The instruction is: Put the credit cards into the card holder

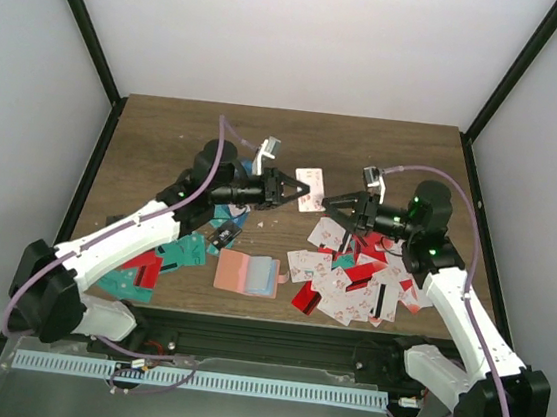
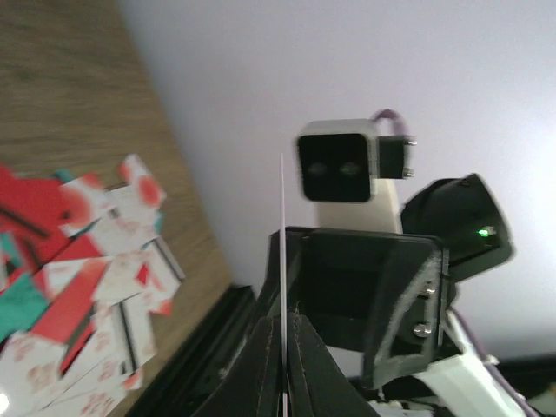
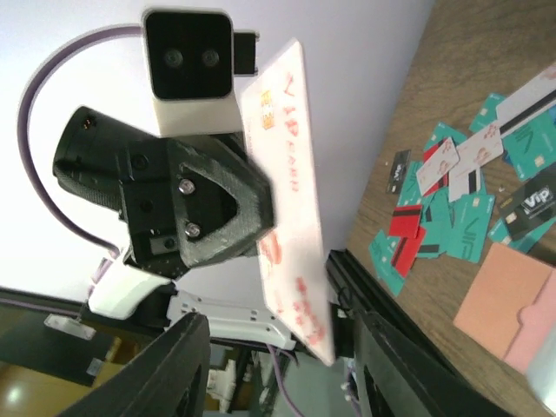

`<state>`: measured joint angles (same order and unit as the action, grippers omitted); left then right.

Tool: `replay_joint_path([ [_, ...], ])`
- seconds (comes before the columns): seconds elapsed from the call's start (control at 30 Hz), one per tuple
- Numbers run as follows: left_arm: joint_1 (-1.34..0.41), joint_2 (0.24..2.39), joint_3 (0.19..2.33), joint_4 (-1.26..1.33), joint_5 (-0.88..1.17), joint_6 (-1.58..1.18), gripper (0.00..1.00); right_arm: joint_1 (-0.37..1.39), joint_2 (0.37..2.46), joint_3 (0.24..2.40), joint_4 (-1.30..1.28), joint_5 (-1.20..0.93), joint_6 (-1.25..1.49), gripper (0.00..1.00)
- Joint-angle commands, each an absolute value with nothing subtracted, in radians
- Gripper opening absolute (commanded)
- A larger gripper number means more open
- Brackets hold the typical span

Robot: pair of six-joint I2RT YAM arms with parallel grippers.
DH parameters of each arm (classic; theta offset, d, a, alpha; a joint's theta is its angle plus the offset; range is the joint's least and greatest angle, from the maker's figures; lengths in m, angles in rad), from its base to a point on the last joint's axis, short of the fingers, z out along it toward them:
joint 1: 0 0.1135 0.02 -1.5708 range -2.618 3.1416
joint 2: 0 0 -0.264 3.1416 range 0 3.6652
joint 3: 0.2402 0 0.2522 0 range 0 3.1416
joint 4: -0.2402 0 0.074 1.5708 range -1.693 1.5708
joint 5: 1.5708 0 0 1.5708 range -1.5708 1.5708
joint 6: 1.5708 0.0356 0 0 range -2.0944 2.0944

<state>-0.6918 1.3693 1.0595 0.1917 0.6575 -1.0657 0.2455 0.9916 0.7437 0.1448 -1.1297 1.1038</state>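
Observation:
A white credit card with red marks (image 1: 311,188) hangs in the air between my two grippers. My left gripper (image 1: 300,189) is shut on one edge of it. In the left wrist view the card (image 2: 282,226) shows edge-on as a thin line pinched between my fingertips (image 2: 283,340). My right gripper (image 1: 330,203) faces it, open, its fingers (image 3: 178,369) standing wide on either side of the card (image 3: 291,200) without touching it. The salmon-pink card holder (image 1: 248,274) lies on the table near the front edge, also in the right wrist view (image 3: 504,304). More credit cards (image 1: 356,278) lie heaped at the right.
Teal and red cards (image 1: 185,250) lie scattered under my left arm, seen too in the right wrist view (image 3: 452,200). The heap of white and red cards (image 2: 78,287) reaches close to the table's front rail (image 1: 274,334). White walls enclose the wooden table (image 1: 386,150).

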Motion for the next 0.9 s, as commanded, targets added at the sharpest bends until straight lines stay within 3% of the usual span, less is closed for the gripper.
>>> replay_joint_path([
  [0.0, -0.671, 1.278, 1.075, -0.192, 0.504, -0.884, 0.04, 0.273, 1.0, 0.818, -0.101, -1.066, 0.939, 0.54],
  [0.1, -0.663, 1.208, 1.037, -0.427, 0.378, -0.768, 0.04, 0.323, 1.032, 0.822, -0.231, -0.99, 0.852, 0.63],
  [0.27, -0.661, 1.106, 0.919, -0.641, 0.272, -0.703, 0.04, 0.458, 1.101, 0.802, -0.305, -0.845, 0.805, 0.66],
  [0.5, -0.661, 1.019, 0.783, -0.77, 0.16, -0.743, 0.04, 0.644, 1.249, 0.777, -0.278, -0.741, 0.802, 0.67],
  [0.87, -0.661, 0.992, 0.679, -0.775, 0.134, -0.755, 0.04, 0.774, 1.486, 0.773, -0.213, -0.691, 0.821, 0.67],
])
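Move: The left hand holds the white card out to its right; the open card holder lies about 11 cm to this hand's left, 9 cm back and some 32 cm below. On the table, the black VIP card is 19 cm left and 2 cm forward, the loose red card 7 cm right and 13 cm back. From the right hand, the holder's clear sleeves lie about 10 cm left, 8 cm back and 31 cm below, with the loose red card 3 cm left and 12 cm back. The left arm carries the pinched white card down and away from the right hand, sinking a good 20 cm while going 18 cm left and about 8 cm back to the flap side of the open holder, and its fingers swing from pointing right to pointing steeply down, over 50 degrees, without loosening. The right hand, already opening off the card, spreads wider and likewise sinks some 20 cm, going left and somewhat back until it hangs open over the clear sleeves, tipped downward by about 35–40 degrees. ##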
